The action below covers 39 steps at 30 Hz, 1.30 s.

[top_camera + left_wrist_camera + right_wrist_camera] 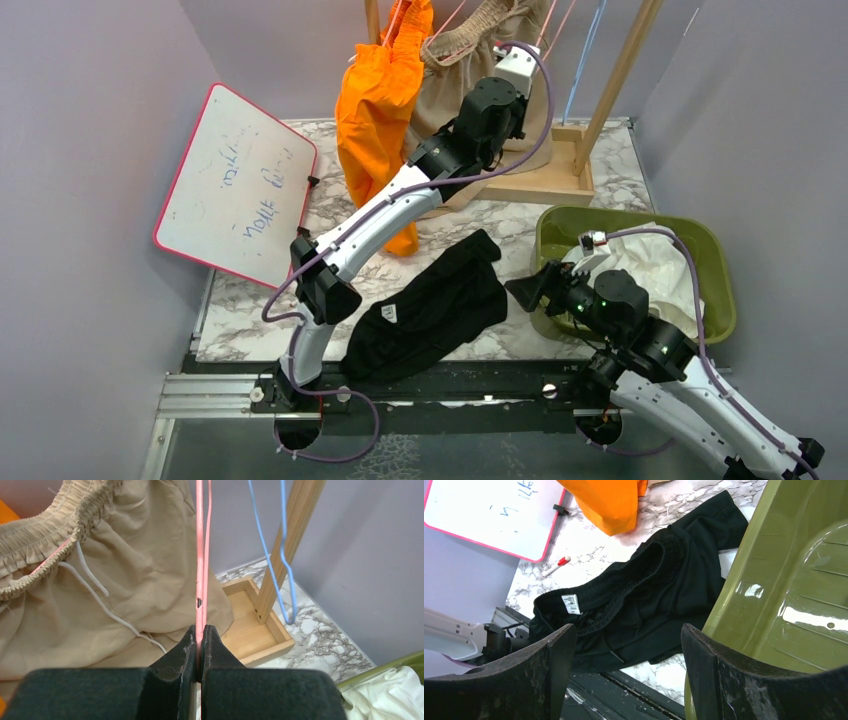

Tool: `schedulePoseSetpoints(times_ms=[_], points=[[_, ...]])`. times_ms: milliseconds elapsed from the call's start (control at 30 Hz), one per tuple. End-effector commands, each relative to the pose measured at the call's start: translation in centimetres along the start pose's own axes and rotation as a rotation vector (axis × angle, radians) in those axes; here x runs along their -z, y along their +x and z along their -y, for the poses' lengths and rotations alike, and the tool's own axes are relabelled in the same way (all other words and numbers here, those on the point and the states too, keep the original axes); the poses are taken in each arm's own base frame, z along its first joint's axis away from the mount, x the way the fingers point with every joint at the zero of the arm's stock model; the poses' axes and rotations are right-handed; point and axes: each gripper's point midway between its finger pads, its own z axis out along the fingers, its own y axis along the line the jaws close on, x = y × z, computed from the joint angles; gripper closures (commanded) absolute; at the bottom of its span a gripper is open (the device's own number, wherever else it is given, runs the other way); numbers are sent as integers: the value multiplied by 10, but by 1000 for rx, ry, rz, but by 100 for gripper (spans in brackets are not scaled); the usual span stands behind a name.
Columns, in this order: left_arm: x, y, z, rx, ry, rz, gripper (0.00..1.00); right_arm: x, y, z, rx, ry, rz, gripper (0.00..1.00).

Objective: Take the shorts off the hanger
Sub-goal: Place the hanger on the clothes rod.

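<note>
Tan shorts (450, 70) (125, 565) hang at the back on a pink wire hanger (201, 555). My left gripper (510, 80) (201, 630) is shut on that hanger's wire, just right of the tan fabric. Orange shorts (380, 110) (609, 505) hang to their left. Black shorts (430, 310) (649, 590) lie crumpled on the marble table. White shorts (650, 260) (385, 690) lie in the green bin (715, 270) (774, 580). My right gripper (525, 290) (628, 630) is open and holds nothing, hovering between the black shorts and the bin's near-left corner.
A bare blue wire hanger (282, 555) (585, 50) hangs right of the pink one. The wooden stand's base (550, 180) (250, 625) and slanted post (620, 70) stand at the back. A whiteboard (235, 185) (489, 510) leans at left, a marker (556, 566) beside it.
</note>
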Motion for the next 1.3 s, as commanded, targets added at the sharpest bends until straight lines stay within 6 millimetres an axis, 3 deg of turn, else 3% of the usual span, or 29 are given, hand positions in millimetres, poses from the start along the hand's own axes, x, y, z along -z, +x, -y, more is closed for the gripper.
schedulePoseSetpoints(times_ms=[0,267,467,667,800,833,867,933,1067,1133,1267], points=[[-13,-2,-8,44,5,-1,100,-3,10,7,-2,18,-25,21],[-21,28,6,29,82,-69,100,-6,15,8,-1,20,-37,21],[-10,38,14,40,143,-107,61,-8,15,9,1,23,-38,21],[15,32,7,56,149,-120,38,-8,15,10,6,29,-37,21],[38,38,-2,64,149,-143,30,-8,15,10,-1,29,-37,21],[45,50,-5,60,142,-166,26,-8,16,10,0,29,-39,21],[52,44,-8,65,141,-151,23,-9,16,10,0,28,-37,21],[67,59,-17,59,130,-172,15,-8,15,8,8,18,-37,21],[109,69,-33,67,135,-154,6,-7,13,-4,37,-52,-39,21],[133,82,-48,71,109,-160,3,-6,13,-19,74,-136,-48,21],[186,129,-87,85,9,-202,1,-12,22,-42,121,-251,-117,20]])
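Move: The left hand holds the pink hanger by its lower end; the clothes rod, out of view, should be some 20 cm above it and about 5 cm farther ahead. The blue hanger hangs about 8 cm ahead, 7 cm right and 10 cm up, and the khaki shorts some 5 cm ahead and 10 cm left, slightly below. From the idle right hand the rod is roughly 30 cm ahead, straight on, and 40 cm up. The left hand lowers the pink hanger about 3 cm, opens wide, and withdraws back-left some 18 cm, also sinking. ##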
